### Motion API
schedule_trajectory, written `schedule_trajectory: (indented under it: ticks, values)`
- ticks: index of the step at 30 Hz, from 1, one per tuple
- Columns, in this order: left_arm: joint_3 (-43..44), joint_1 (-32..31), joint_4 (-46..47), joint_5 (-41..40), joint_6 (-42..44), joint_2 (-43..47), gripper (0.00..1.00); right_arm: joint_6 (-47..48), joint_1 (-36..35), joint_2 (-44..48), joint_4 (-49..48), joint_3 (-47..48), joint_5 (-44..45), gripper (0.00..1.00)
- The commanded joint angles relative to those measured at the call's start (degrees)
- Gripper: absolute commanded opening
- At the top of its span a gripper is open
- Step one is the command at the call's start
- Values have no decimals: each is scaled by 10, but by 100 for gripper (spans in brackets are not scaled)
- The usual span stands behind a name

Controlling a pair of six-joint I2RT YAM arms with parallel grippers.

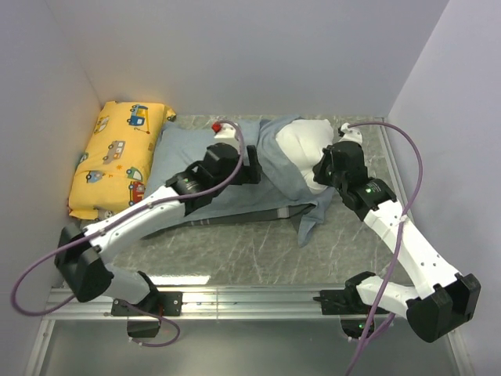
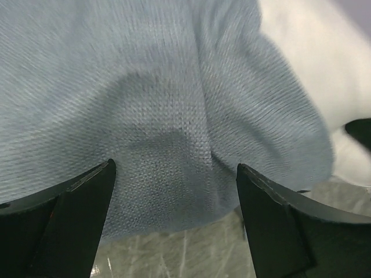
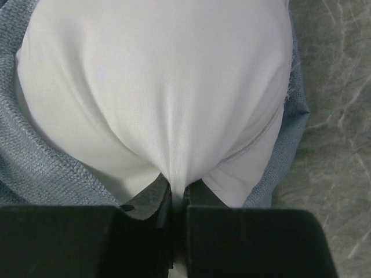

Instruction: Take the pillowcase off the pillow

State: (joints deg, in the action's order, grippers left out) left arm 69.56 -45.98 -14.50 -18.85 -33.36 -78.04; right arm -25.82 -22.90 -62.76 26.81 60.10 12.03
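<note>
The pillowcase (image 1: 196, 149) lies across the middle of the table, pale blue-grey side up, with a dark striped edge along its near side. The white pillow (image 1: 304, 147) bulges out of its right end. My right gripper (image 1: 321, 168) is shut on a pinched fold of the pillow (image 3: 162, 87); its jaws (image 3: 177, 190) meet on the white cloth, with pillowcase (image 3: 40, 156) on both sides. My left gripper (image 1: 254, 168) is open over the pillowcase near its opening. In the left wrist view its fingers (image 2: 81, 214) stand wide apart, the gripper (image 2: 174, 191) just above the pillowcase edge (image 2: 162, 116), holding nothing.
A yellow cartoon-car cushion (image 1: 117, 157) leans in the back left corner against the wall. The marbled grey table (image 1: 250, 251) shows in front of the pillowcase. White walls close in the back and both sides. A metal rail (image 1: 250, 301) runs along the near edge.
</note>
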Motion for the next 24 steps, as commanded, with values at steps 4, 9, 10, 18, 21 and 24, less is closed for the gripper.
schedule_trajectory:
  ticks: [4,9,10,18,21,24]
  values:
    - [41,-15,-13,-57,22,-54,75,21,1,12,-28,59,49,0]
    - [40,-8,-106,-193,-6,-31,9,38,3,11,1,96,85,0]
    - [36,10,-120,-198,-8,-20,7,43,7,11,12,111,100,0]
    - [-41,215,-113,-157,-19,92,0,46,106,27,59,179,62,0]
    - [-50,280,-94,-107,-21,104,1,45,122,36,69,201,45,0]
    - [-50,287,-75,-38,-5,91,0,40,122,52,55,192,-9,0]
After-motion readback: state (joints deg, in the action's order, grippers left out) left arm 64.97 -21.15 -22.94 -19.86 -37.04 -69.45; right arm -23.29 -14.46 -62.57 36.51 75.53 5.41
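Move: For the left gripper, open and empty, the grey-blue pillowcase cloth to grasp is about 5 cm below and 1 cm ahead, neither left nor right. The bared white pillow's middle lies some 13 cm to its right, 4 cm ahead and 6 cm lower; the yellow pillow is roughly 36 cm left, 2 cm ahead, 15 cm lower. From the right gripper, still pinching the pillow's near part, that cloth is about 16 cm left and 2 cm ahead at roughly its height. Dip the left gripper 4 to 5 cm onto the pillowcase, shut its fingers on the cloth, then pull left about 18 cm, a little forward and slightly up, towards the yellow pillow, swinging the wrist counter-clockwise. Meanwhile keep the right gripper's pinch on the white pillow and lift it some 8 cm, easing right, against the left gripper's pull. ##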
